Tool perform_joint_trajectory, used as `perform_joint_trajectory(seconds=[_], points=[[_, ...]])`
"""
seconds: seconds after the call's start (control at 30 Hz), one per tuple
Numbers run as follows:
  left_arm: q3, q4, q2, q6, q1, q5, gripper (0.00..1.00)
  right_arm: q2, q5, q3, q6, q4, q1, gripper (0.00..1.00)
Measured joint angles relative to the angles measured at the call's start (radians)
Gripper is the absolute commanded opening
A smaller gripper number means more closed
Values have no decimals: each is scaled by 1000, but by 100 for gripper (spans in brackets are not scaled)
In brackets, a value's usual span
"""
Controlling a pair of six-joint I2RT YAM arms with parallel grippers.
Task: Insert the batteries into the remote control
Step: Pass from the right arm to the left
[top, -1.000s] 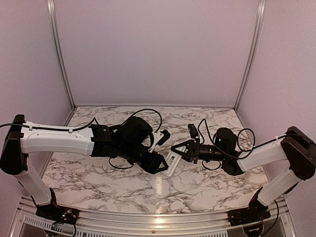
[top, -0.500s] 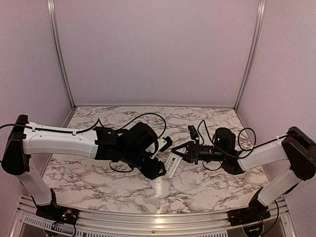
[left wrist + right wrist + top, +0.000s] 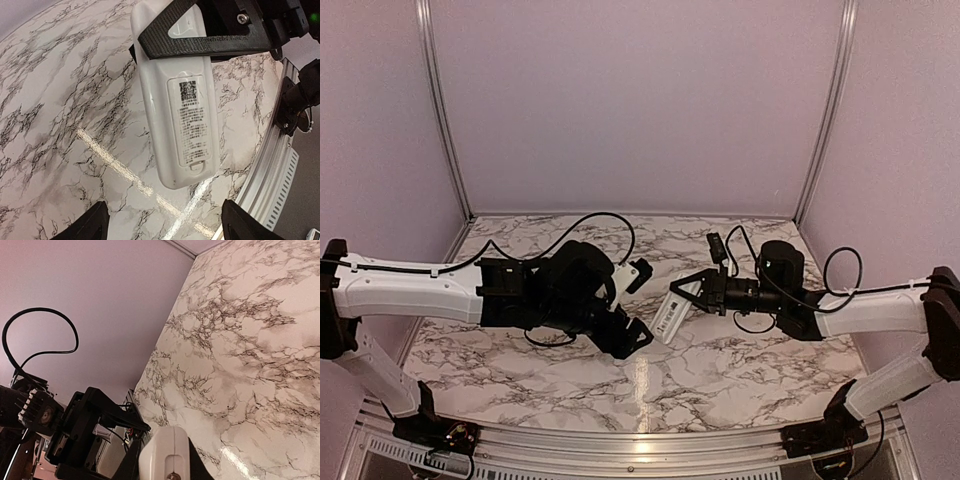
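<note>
The white remote control [image 3: 672, 313] hangs above the table, back side showing, with its labelled cover [image 3: 192, 120] in place. My right gripper [image 3: 679, 295] is shut on its upper end; one black finger [image 3: 200, 42] crosses it. The right wrist view shows the remote's end [image 3: 165, 452] between the jaws of my right gripper [image 3: 165, 467]. My left gripper [image 3: 640, 303] stands open just left of the remote, apart from it. In the left wrist view the open left gripper [image 3: 167, 222] frames the remote's lower end with nothing between its tips. The batteries are out of view.
The marble table [image 3: 720, 370] lies beneath both arms. An aluminium rail [image 3: 270, 165] runs along its near edge. Lilac walls enclose the back and sides. The left arm's black wrist and cable [image 3: 75, 430] sit close to the remote.
My left gripper has opened, let go of the remote and drawn back to the left. The right arm has shifted slightly up and back, keeping the remote.
</note>
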Motion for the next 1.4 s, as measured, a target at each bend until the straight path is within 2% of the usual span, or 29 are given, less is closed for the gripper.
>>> perform_joint_trajectory(seconds=[0.4, 0.5, 0.73, 0.83, 0.9, 0.97, 1.03, 1.1, 1.27, 1.3, 1.33, 1.37, 1.4], points=[[137, 19, 156, 0, -21, -61, 80, -2, 56, 51, -35, -87, 44, 0], [150, 19, 180, -2, -24, -66, 74, -2, 67, 60, -36, -93, 50, 0], [170, 14, 200, -13, -29, -82, 50, -2, 87, 69, -42, -98, 51, 2], [175, 12, 200, -43, -28, -89, 43, -6, 97, 71, -48, -95, 51, 11], [176, 12, 200, -47, -28, -92, 39, -6, 97, 77, -48, -97, 51, 22], [177, 13, 200, -51, -28, -92, 35, -6, 96, 79, -50, -105, 50, 36], [171, 20, 197, -50, -27, -88, 32, -8, 82, 80, -44, -108, 47, 46], [143, 44, 182, -50, -20, -70, 29, -16, 62, 81, -39, -108, 39, 50], [0, 172, 71, -57, 14, 76, 29, -85, -13, 85, -73, -87, -1, 64], [-23, 210, 43, -60, 23, 117, 29, -100, -29, 90, -85, -83, -7, 71], [-33, 233, 25, -63, 27, 142, 29, -113, -48, 99, -101, -80, -10, 73], [-45, 263, 6, -64, 32, 168, 29, -124, -61, 106, -112, -74, -11, 84], [-60, 306, -20, -65, 40, 207, 29, -137, -80, 116, -134, -66, -12, 86]])
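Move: From the open left gripper, the remote control's middle lies about 7 cm right and 4 cm ahead, roughly level, its free lower end slanting down towards the left fingers. The right fingers, already shut on its upper end, stand some 10 cm right, 7 cm ahead and 3 cm above the left gripper. From the right hand, the remote's middle is about 4 cm left, 3 cm back and 3 cm below. Bring the left gripper right about 4.5 cm, with a little forward, around the remote's free lower end and pinch its sides while the right hand holds the upper end. Then open the right fingers and raise that hand some 7 cm, slightly back and right; lift the left about 5 cm, easing back, rolling its left side down nearly 20 degrees. ##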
